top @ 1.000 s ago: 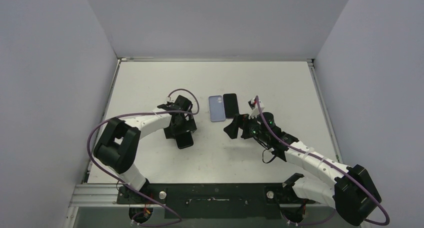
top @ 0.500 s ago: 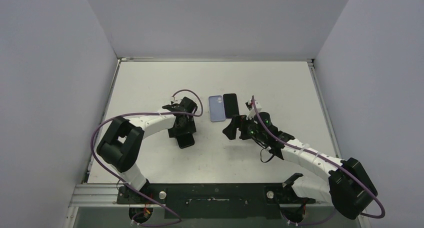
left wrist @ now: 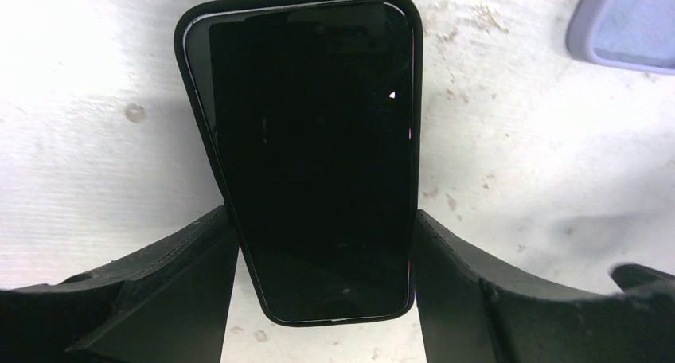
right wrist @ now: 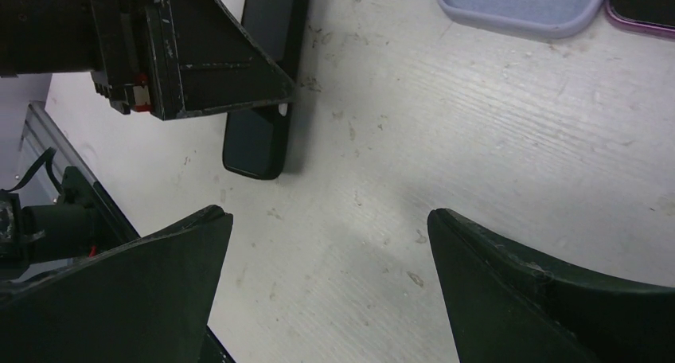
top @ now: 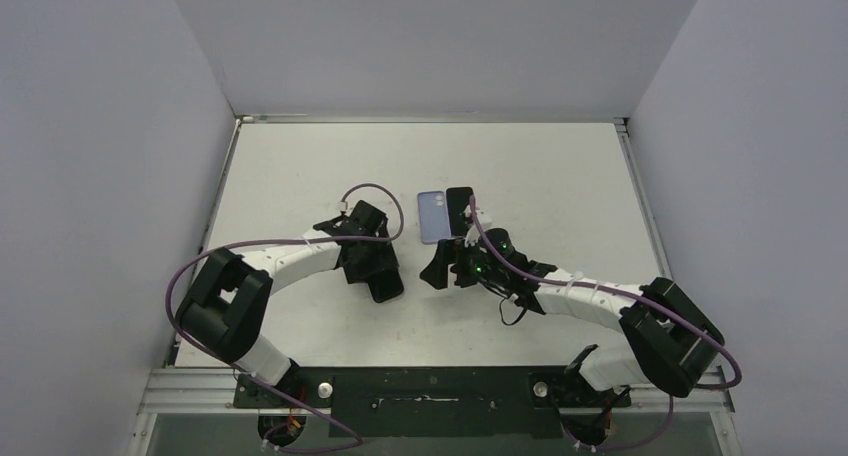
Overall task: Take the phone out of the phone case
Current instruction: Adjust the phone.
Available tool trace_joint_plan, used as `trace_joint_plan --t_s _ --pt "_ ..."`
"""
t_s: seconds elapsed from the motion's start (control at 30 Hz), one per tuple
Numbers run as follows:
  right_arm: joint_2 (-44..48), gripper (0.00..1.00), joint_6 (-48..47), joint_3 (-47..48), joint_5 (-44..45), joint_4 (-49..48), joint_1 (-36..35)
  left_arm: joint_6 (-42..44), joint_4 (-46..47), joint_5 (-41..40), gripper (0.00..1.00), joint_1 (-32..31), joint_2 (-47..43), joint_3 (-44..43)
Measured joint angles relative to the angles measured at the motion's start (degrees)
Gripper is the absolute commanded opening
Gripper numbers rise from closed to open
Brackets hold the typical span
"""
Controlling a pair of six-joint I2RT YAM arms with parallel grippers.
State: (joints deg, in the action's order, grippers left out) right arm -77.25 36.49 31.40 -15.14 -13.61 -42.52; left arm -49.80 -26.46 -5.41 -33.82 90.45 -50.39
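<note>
A black phone sits screen up in its black phone case, held tilted just off the white table. My left gripper straddles its near end, with both fingers pressed against the case's long sides. From above, the left gripper covers most of the phone. My right gripper stands wide open over bare table just right of the phone, holding nothing. In the top view the right gripper points left toward the left one.
A lilac empty case and a second dark phone lie side by side behind the grippers. That lilac case also shows at the top of the right wrist view. Grey walls enclose the table.
The left gripper's jaws have narrowed onto the sides of the cased phone, and it shifted slightly right. The right arm has moved left, closer to the phone.
</note>
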Motion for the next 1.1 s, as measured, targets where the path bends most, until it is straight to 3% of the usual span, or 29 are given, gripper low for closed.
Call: trace_joint_plan --t_s 0.23,0.43,0.83,0.9,1.0,1.1 --pt "-5.6 0.89 3.6 0.5 -3.1 -7.0 -0.8 -5.0 3.8 5.7 0.15 0.0 -3.2 3.6" --pt "-10.4 0.74 6.2 0.8 -6.2 -11.8 -1.2 -8.4 6.1 9.3 0.12 0.0 -4.1 4.2" --pt "-19.2 0.26 8.2 5.6 -11.5 -17.3 -1.8 -10.1 8.3 12.3 0.12 -0.4 -4.7 4.2" --pt "-20.2 0.16 8.1 6.6 -12.1 -17.4 -1.8 -10.1 8.8 12.3 0.17 -0.5 -4.9 4.2" --pt "-20.8 0.01 8.3 7.4 -12.6 -16.1 -1.5 -10.1 9.9 11.7 0.32 -0.5 -6.0 5.0" --pt "-20.7 0.00 8.7 8.0 -13.6 -15.4 -0.9 -9.8 10.5 10.9 0.57 -0.5 -7.7 5.7"
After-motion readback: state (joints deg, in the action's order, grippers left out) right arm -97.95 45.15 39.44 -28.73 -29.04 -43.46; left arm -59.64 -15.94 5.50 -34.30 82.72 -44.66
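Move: My left hand already grips the cased phone by its long sides; the phone's middle lies about 2 cm ahead of that hand point, at its height. From my wide-open right hand that middle is some 14 cm to the left, 3 cm ahead and 5 cm lower. The blue case lies about 15 cm ahead of my right hand and 8 cm below, with the black phone level with the blue case and 8 cm to its right. I bring both hands together: my right goes about 6.5 cm left, dipping a little and tipping its fingers further down, and closes from wide open to pinch the cased phone's right long edge, just on the near side of my left finger. My left keeps its grip, carrying the phone right and up some 4 cm each and rolling it roughly 20 degrees, right side up. ##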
